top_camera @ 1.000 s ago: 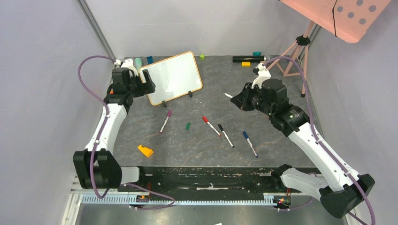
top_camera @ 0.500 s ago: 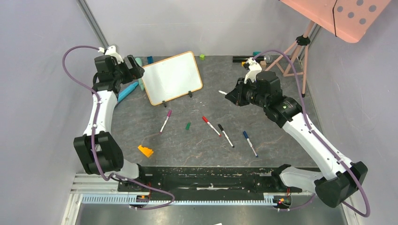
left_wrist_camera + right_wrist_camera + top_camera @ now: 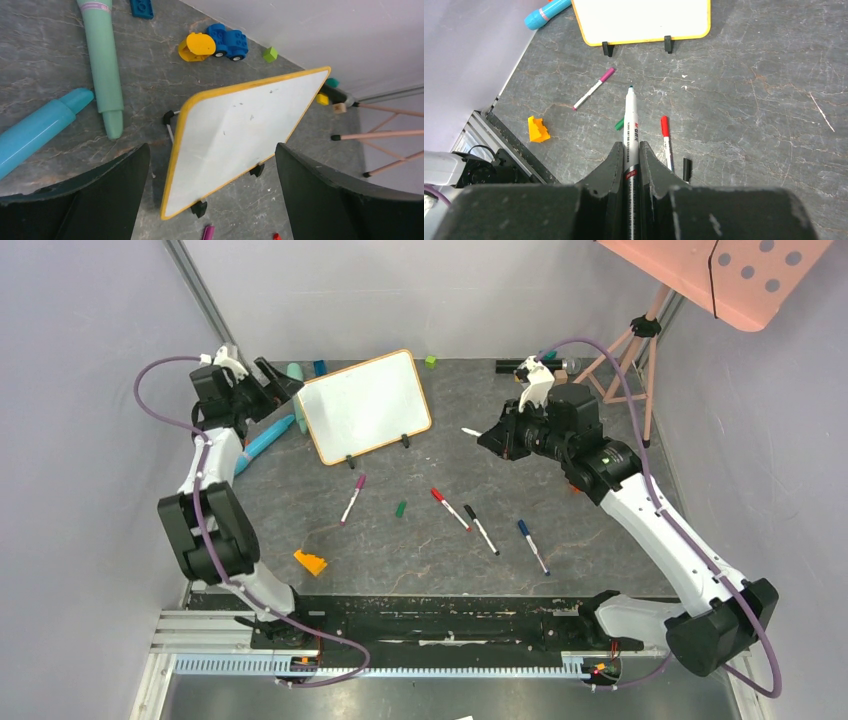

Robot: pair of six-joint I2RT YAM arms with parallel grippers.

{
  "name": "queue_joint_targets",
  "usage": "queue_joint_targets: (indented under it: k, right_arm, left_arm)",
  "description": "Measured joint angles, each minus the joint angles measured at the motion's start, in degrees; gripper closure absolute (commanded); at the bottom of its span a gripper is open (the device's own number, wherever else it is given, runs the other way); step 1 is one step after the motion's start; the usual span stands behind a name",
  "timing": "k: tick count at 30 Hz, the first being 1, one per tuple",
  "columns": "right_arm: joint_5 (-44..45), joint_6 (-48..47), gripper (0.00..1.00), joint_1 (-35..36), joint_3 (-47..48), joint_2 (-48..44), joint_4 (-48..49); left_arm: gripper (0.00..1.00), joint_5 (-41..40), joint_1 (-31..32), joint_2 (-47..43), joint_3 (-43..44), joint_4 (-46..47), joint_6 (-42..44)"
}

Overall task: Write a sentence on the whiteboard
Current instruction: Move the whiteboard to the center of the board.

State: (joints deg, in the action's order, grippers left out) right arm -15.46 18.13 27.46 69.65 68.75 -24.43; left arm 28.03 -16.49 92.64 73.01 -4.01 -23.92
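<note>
The whiteboard (image 3: 366, 405) stands tilted on its two black clip feet at the back of the table, orange-framed. Its face (image 3: 240, 135) is blank apart from faint specks, and no sentence shows on it. My left gripper (image 3: 279, 381) hovers just left of the board's left edge, open wide, with the board seen between its fingers (image 3: 211, 150) but untouched. My right gripper (image 3: 497, 439) is to the right of the board, shut on a white marker (image 3: 630, 120). The marker's uncapped dark-green tip points toward the board (image 3: 644, 15).
Loose on the table lie a purple marker (image 3: 352, 498), a green cap (image 3: 400, 509), and red (image 3: 450, 508), black (image 3: 481, 529) and blue (image 3: 533, 546) markers. An orange block (image 3: 310, 562) sits near front. Large blue (image 3: 265, 438) and mint (image 3: 102, 60) toy markers lie left; a tripod (image 3: 630, 350) stands back right.
My left gripper has drawn back from the board's left edge, a little to the left and lower down. My right gripper has carried the marker left, closer to the board.
</note>
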Motion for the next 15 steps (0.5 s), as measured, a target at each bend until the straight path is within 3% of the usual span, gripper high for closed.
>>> queue_joint_targets:
  k: [9, 15]
  right_arm:
    - [-1.5, -0.1, 1.0, -0.6, 0.0, 0.0, 0.3]
    - [-2.2, 0.1, 1.0, -1.0, 0.0, 0.6, 0.6]
  left_arm:
    - [0.0, 20.4, -6.1, 12.9, -4.0, 20.9, -11.3]
    - [0.01, 24.0, -5.5, 15.9, -6.0, 25.5, -9.9]
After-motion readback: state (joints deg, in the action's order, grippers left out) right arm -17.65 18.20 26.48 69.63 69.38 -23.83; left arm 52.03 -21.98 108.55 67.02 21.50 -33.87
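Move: The whiteboard's middle is about 19 cm to the left hand's right, 2 cm ahead and 15 cm below; its near side edge is only some 6 cm to the right and 1 cm back. The green baton lies about 8 cm ahead, 20 cm down, and the blue bottle 7 cm left and 4 cm back, equally low. From the right hand the whiteboard is about 19 cm ahead, 29 cm left and 21 cm below. Down, by about 7 cm, the left hand sinks beside the whiteboard's left edge, hardly gaining any ground forward. As it sinks, the wrist rolls some 15 degrees so its left side drops, and yaws about as much clockwise to face the board's side edge. The fingers stay wide open, and no contact can be seen. The right hand holds still with the uncapped marker in its grip. ##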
